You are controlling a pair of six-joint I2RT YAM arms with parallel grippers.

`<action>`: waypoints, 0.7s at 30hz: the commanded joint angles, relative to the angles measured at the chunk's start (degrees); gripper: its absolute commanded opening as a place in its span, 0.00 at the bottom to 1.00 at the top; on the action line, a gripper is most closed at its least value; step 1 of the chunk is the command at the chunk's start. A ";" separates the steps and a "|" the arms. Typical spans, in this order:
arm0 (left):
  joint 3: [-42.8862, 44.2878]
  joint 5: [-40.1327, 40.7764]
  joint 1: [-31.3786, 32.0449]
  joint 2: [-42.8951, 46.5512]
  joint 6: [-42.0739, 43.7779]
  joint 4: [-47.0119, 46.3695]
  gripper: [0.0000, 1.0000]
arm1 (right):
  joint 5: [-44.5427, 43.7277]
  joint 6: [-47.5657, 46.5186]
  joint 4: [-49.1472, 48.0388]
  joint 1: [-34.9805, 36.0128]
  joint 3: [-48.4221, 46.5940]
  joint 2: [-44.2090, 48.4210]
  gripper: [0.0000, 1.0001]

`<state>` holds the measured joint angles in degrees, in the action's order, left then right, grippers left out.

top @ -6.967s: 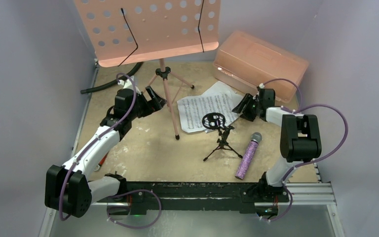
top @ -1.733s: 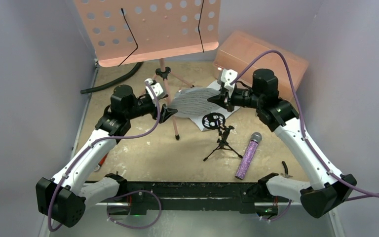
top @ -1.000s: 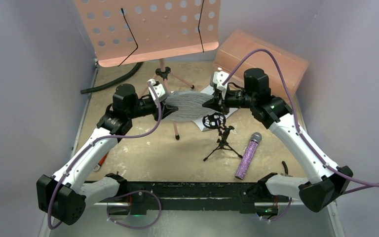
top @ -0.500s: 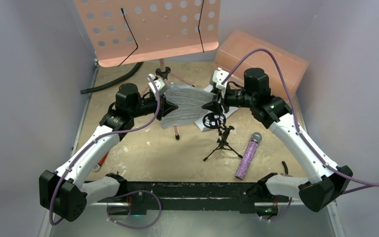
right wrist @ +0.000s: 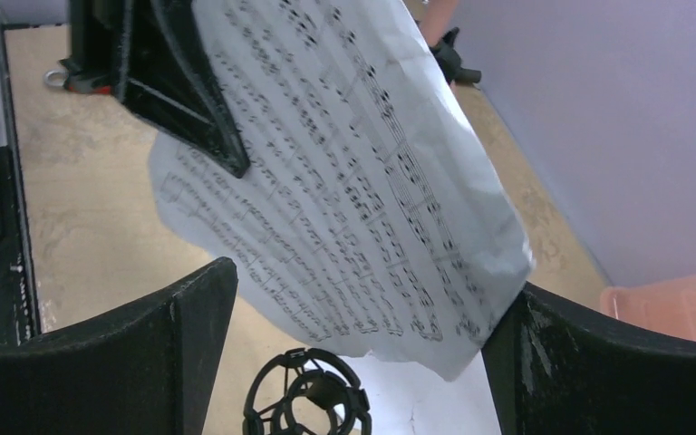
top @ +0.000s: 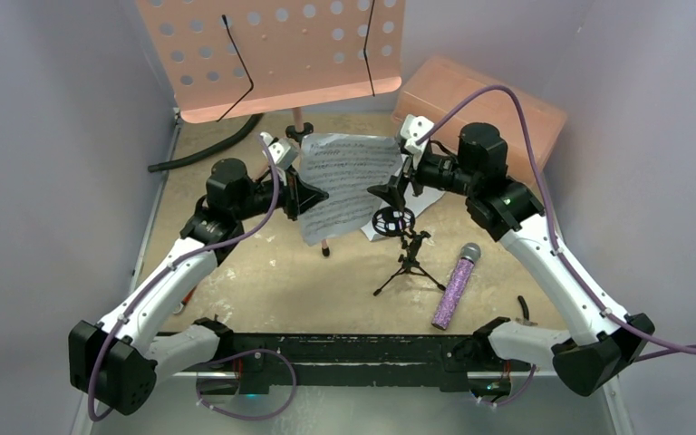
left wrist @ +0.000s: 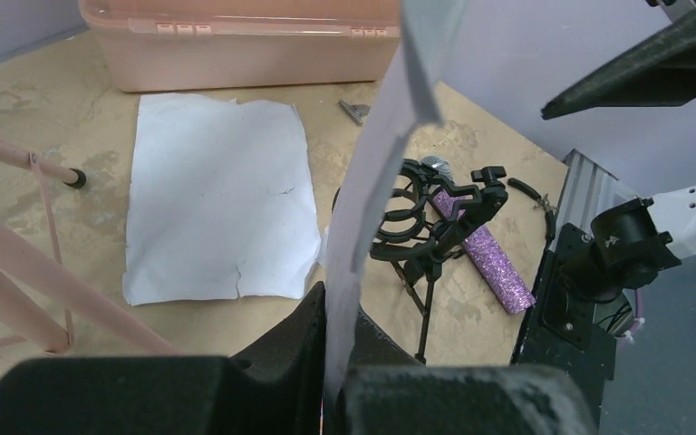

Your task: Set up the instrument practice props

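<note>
My left gripper (top: 311,196) is shut on the lower left edge of a white sheet-music page (top: 345,181) and holds it upright in the air in front of the pink music stand (top: 272,54). In the left wrist view the page (left wrist: 376,154) runs edge-on out of the pinched gripper (left wrist: 335,362). My right gripper (top: 393,188) stands open just right of the page, whose corner (right wrist: 471,299) hangs between the spread fingers (right wrist: 154,353). A second page (left wrist: 222,195) lies on the table. The black mic stand (top: 405,249) stands upright. The purple microphone (top: 456,285) lies to its right.
A salmon plastic box (top: 480,109) sits at the back right. The stand's pink tripod legs (left wrist: 18,272) spread out behind the left gripper. A black hose (top: 204,149) lies at the back left, and the black rail (top: 353,349) runs along the near edge.
The right gripper has opened and let go of the page. The left gripper has shut on it, and the page has swung from flat between both grippers to upright.
</note>
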<state>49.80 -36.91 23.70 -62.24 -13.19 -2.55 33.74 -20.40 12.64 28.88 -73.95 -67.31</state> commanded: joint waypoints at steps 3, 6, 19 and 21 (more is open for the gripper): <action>-1.48 1.50 0.11 4.94 -6.60 -3.32 0.00 | -13.19 12.56 -5.76 0.30 -1.76 1.40 0.98; -1.83 2.23 0.14 6.45 -8.90 -2.81 0.00 | -13.52 17.12 -6.83 0.32 -1.72 1.65 0.98; 2.52 4.31 0.12 12.20 -10.60 3.81 0.00 | -21.38 29.14 -10.52 0.32 -2.84 4.77 0.98; 3.51 4.38 0.11 13.00 -9.96 3.78 0.00 | -21.64 29.08 -8.58 0.31 -4.73 3.67 0.98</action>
<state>49.08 -33.61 23.70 -51.77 -23.46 1.78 15.27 6.04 4.78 28.97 -74.41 -63.05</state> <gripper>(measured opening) 0.003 0.980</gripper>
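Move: The left hand still holds the printed music sheet by its near left edge; the music stand's tray stands roughly 18 cm ahead of that hand, 5 cm to its left and some 25 cm higher. From the right hand, already wide open around the far edge, the held sheet's middle lies about 7 cm left, 2 cm ahead and 4 cm below; the spare sheet lies 12 cm ahead, 7 cm right and 37 cm down, the pop filter 6 cm back, 6 cm right and 28 cm down. Up and to its right the right hand backs off from the sheet's edge, about 7 cm in all, easing slightly forward first; its open fingers swing some 20 degrees clockwise, tip a little down, and the wrist rolls left side up. The left hand keeps its pinch and carries the sheet up and back, about 5 cm, drifting slightly left with a small roll. ##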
